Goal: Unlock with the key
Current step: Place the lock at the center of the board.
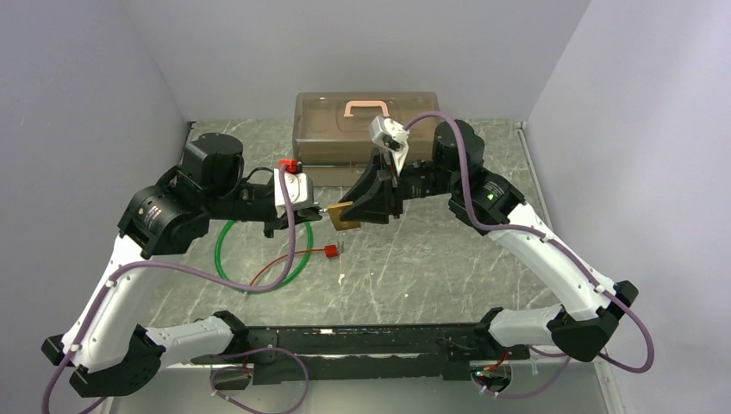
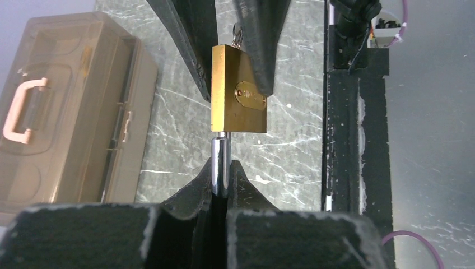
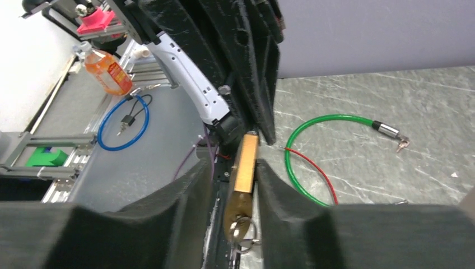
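Observation:
A small brass padlock (image 1: 345, 216) (image 2: 238, 89) (image 3: 246, 162) hangs in the air between my two arms. My left gripper (image 1: 319, 210) (image 2: 222, 168) is shut on its chrome shackle (image 2: 220, 162). The silver key (image 3: 238, 228) (image 2: 236, 33) sits in the keyhole at the padlock's other end, and its ring hangs loose. My right gripper (image 1: 360, 210) (image 3: 234, 165) straddles the padlock body from the opposite side. One finger (image 3: 280, 185) lies against the brass side. A dark gap shows between the other finger (image 3: 179, 196) and the lock.
A translucent brown box (image 1: 366, 129) (image 2: 67, 112) with a pink handle stands at the back. A green cable loop (image 1: 228, 259) (image 3: 297, 168) lies below the left arm, its metal tip (image 3: 386, 129) beside small keys. A red tag (image 1: 329, 251) on red wire lies under the padlock.

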Controlling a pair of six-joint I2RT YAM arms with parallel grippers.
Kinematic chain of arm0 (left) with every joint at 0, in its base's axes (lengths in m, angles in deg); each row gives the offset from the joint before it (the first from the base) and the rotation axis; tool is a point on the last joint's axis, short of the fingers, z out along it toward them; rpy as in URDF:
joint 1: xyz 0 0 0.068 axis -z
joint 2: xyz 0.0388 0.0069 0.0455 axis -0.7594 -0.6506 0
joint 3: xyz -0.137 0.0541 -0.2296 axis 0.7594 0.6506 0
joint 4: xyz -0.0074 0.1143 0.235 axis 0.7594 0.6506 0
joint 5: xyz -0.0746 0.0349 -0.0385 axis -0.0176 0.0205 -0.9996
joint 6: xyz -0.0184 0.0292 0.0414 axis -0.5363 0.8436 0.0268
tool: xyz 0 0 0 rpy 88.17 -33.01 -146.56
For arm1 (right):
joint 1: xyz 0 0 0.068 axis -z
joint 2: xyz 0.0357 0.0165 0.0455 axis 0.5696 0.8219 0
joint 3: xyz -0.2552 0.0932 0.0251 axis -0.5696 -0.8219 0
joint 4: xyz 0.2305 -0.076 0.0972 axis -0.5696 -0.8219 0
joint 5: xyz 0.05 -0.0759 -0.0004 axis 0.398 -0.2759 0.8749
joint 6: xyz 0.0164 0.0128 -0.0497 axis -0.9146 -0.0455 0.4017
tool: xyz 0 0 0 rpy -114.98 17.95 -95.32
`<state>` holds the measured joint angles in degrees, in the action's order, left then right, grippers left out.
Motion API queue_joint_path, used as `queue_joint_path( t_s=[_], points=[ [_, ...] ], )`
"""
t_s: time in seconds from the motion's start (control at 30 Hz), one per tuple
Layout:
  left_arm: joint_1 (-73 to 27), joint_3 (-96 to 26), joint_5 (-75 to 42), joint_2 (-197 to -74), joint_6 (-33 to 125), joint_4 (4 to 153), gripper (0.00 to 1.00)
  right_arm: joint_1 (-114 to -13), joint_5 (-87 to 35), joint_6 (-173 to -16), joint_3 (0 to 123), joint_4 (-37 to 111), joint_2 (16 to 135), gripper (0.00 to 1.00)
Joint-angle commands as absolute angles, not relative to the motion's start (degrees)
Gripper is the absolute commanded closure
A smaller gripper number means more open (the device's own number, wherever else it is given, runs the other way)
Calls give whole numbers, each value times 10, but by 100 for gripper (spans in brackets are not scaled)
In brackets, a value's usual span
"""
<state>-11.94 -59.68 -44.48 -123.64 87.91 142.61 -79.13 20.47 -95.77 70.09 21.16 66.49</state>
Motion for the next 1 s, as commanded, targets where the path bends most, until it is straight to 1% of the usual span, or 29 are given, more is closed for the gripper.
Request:
queue_joint_path(
  t_s=[0.0,0.07,0.13,0.23,0.27,0.3,0.33,0.37,0.4,0.43,0.6,0.67,0.77,0.97],
  points=[
    [-130,-600,-470,-1229,855,1355,100,-805,213,-940,713,208,675,71],
    [-140,-596,-482,-1230,847,1350,100,-804,205,-939,707,201,676,80],
    [-151,-585,-497,-1234,836,1346,100,-804,202,-939,697,203,672,86],
    [-161,-550,-513,-1242,816,1330,100,-804,212,-948,678,210,670,100],
    [-164,-533,-517,-1245,807,1317,96,-804,215,-947,672,206,670,100],
    [-166,-517,-522,-1249,799,1309,86,-804,216,-946,665,200,670,100],
    [-169,-503,-529,-1255,791,1302,81,-803,214,-945,655,193,671,100],
    [-171,-493,-535,-1266,784,1297,74,-802,209,-943,645,184,673,100],
    [-171,-483,-538,-1276,774,1294,60,-800,201,-943,631,176,673,100],
    [-171,-478,-543,-1288,765,1293,49,-795,193,-945,615,171,674,100],
    [-172,-460,-537,-1350,783,1316,21,-764,188,-1006,481,254,653,100],
    [-175,-450,-526,-1364,796,1320,15,-755,183,-1022,433,284,645,100],
    [-182,-430,-520,-1367,798,1314,1,-746,183,-1029,385,299,647,100],
    [-191,-408,-518,-1361,835,1345,1,-732,143,-1028,331,336,668,100]
  ],
)
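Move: The brass lock's body sits between the right hand's still-parted fingers, about 1 cm left of its hand point and level with it. The left hand grips its shackle; the body is roughly 5 cm to that hand's right and 1 cm nearer the bases. From the right hand, the red lock lies on the board about 10 cm ahead, 5 cm left and 40 cm below; the green cable lock's ring is centred some 10 cm ahead, 21 cm left and as far below. The lock changes hands: the right fingers close and pinch its brass body while the left still holds the shackle. Then the left fingers open wide and let go, that hand sinking about 15 cm and easing forward, tilting, towards the red lock. The right hand carries the lock down some 25 cm towards the board, its fingers tipping downward as it rolls. ##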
